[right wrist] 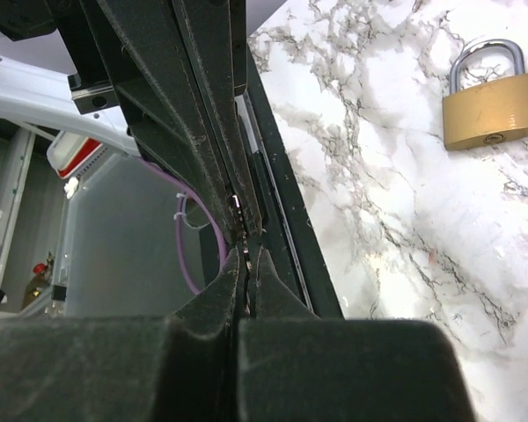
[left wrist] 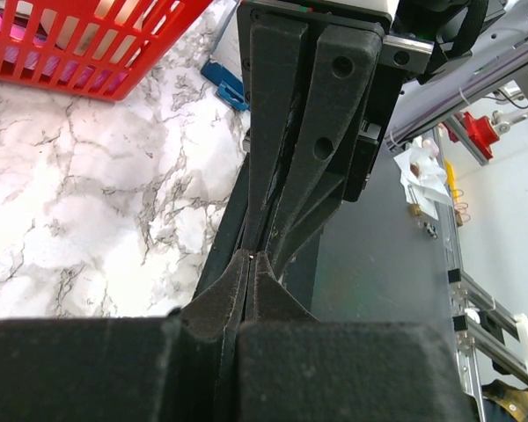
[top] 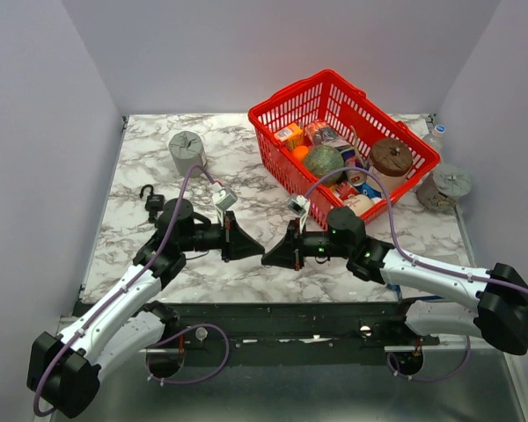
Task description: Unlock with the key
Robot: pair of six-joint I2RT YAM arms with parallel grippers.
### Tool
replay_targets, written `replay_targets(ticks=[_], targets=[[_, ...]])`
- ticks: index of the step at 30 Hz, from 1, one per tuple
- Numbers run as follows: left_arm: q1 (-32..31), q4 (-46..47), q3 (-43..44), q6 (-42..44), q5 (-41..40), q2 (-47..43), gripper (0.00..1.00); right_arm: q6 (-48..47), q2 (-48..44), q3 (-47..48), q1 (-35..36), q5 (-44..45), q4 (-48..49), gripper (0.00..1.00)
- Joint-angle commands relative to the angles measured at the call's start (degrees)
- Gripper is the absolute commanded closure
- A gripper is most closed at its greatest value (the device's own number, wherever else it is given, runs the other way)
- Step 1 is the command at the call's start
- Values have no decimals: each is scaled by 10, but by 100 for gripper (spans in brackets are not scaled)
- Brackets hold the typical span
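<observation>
My two grippers meet tip to tip over the table's near edge. A thin silver sliver of the key [right wrist: 246, 249] runs between both pairs of fingertips; its black head is hidden. The left gripper [top: 259, 255] [left wrist: 249, 257] is shut, with a small metal glint at its tips. Facing it, the right gripper [top: 267, 259] [right wrist: 246, 255] is shut on the same sliver. A brass padlock [right wrist: 493, 105] lies flat on the marble, apart from both grippers. A black padlock [top: 152, 200] lies at the table's left, beside the left arm.
A red basket [top: 273, 119] full of groceries stands at the back right. A grey cylinder [top: 187, 151] sits at the back left, and a round reel [top: 444, 186] at the right edge. The dark front rail [top: 273, 312] runs just below the grippers.
</observation>
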Motion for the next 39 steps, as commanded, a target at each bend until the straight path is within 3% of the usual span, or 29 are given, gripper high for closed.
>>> replay_targets(ticks=[1,2,3,6,8,9,12,16,20,26,39], targets=[[-1,-7,13,16,-24,-9,100,1,1,-7,3,2,25,99],[0,-11,14,17,-38,-10,94,2,3,-8,2,2,27,99],[-1,-26,15,19,-52,-13,68,4,4,-8,3,8,28,99],[0,-79,15,11,-171,-29,27,-2,6,-9,0,18,26,99],[-1,-120,8,-18,-269,-37,20,-8,3,-12,-4,20,24,99],[-1,-172,7,-32,-370,-40,15,-8,2,-13,-8,22,24,99],[11,-245,-10,-100,-497,-23,10,-11,-9,-27,-14,24,24,99],[37,-217,-63,-159,-493,2,10,-13,-34,-48,-14,31,24,99],[46,-200,-88,-165,-507,39,11,-13,-63,-71,-15,41,25,99],[52,-207,-84,-153,-536,87,10,-19,-93,-87,-14,53,29,99],[65,-90,-24,-133,-530,238,9,-32,-94,-99,-14,48,34,99]])
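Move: The gold padlock lies on the table about 14 cm ahead, 9 cm left and 21 cm below the left hand, whose shut fingers meet the right's at the key. The black padlock stands some 19 cm left of the gold one and 12 cm farther out; the red basket's middle is about 37 cm ahead of the left hand and 22 cm right. From the right hand the gold padlock is about 14 cm ahead, 11 cm left, 21 cm below. Left hand opens off the key, sinking about 19 cm forward-left towards the gold padlock; right keeps key, easing right. ##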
